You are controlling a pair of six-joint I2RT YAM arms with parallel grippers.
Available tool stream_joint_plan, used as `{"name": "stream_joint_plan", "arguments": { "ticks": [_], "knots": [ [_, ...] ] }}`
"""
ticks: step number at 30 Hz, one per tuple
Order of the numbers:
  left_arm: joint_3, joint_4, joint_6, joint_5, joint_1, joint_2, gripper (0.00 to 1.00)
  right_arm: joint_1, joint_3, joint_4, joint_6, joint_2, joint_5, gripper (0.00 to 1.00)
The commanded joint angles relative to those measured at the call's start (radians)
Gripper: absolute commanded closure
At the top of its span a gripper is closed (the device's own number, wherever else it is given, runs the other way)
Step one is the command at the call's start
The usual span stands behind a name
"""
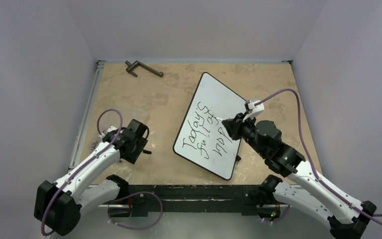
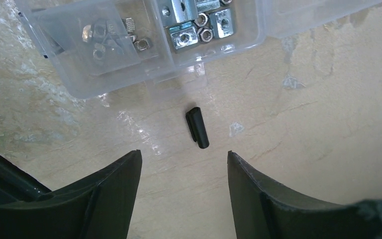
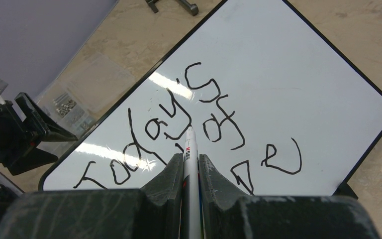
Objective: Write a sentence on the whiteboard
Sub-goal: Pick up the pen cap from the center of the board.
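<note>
The whiteboard point(image 1: 216, 97) lies tilted on the table, right of centre. The sentence point(image 1: 204, 133) runs in slanted black lines; "Today's" and "of" read clearly in the right wrist view point(image 3: 169, 122), on the white board point(image 3: 288, 74). My right gripper point(image 1: 230, 127) hovers over the lettering, shut on a white marker point(image 3: 191, 154) whose tip points at the board between the first and second lines. My left gripper point(image 2: 184, 152) is open over bare table at the left, nothing between its fingers. A small black marker cap point(image 2: 197, 128) lies just beyond its fingertips.
A clear plastic box of screws and nuts point(image 2: 129, 50) sits past the cap, near the table's left edge point(image 1: 94, 144). A dark metal crank-shaped tool point(image 1: 144, 68) lies at the back left. White walls enclose the table on three sides.
</note>
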Motion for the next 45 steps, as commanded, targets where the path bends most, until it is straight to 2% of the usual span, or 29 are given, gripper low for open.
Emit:
{"name": "stream_joint_plan", "arguments": {
  "ticks": [1,6,15,22,28,36,42,45],
  "knots": [
    [0.002,0.034,-0.099,-0.021,0.007,0.062,0.38,-0.007,0.043,0.016,0.005,-0.003,-0.004,1.00],
    [-0.009,0.083,-0.121,-0.028,0.011,0.117,0.43,-0.006,0.040,0.015,-0.001,0.000,-0.003,1.00],
    [-0.020,0.165,-0.102,-0.019,0.021,0.228,0.46,-0.006,0.043,0.020,-0.014,0.013,0.003,1.00],
    [-0.022,0.195,-0.106,-0.024,0.024,0.299,0.57,-0.006,0.048,0.022,-0.022,0.027,0.004,1.00],
    [-0.004,0.191,-0.096,-0.042,0.024,0.335,0.61,-0.006,0.053,0.023,-0.022,0.040,0.001,1.00],
    [0.057,0.148,-0.082,-0.055,0.024,0.399,0.76,-0.006,0.066,0.021,-0.022,0.051,0.001,1.00],
    [0.101,0.136,-0.060,-0.057,0.024,0.441,1.00,-0.006,0.068,0.012,-0.022,0.044,0.006,1.00],
    [0.079,0.171,-0.044,-0.047,0.024,0.423,1.00,-0.006,0.070,0.002,-0.021,0.035,0.010,1.00]
  ]
}}
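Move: The pen cap lies about 6 cm below the left hand, some 3 cm ahead and 1 cm to the right. The open parts box's tray sits about 12 cm to the left of this hand and 6 cm ahead, at table height, while the whiteboard's middle is roughly 33 cm to its right and 17 cm ahead. From the right hand, the cap is some 37 cm to the left, 3 cm back and 25 cm below. With its fingers parted astride the pen cap, the left hand sinks about 6 cm and works some 3 cm forward, first slanting down and forward, then going nearly straight down beside the parts box, while the wrist tips roughly 10 degrees closer to pointing straight down. The fingers narrow slowly on the way down, then shut quickly at the bottom with a last small forward nudge, pinching the cap by its sides between the fingertips. ##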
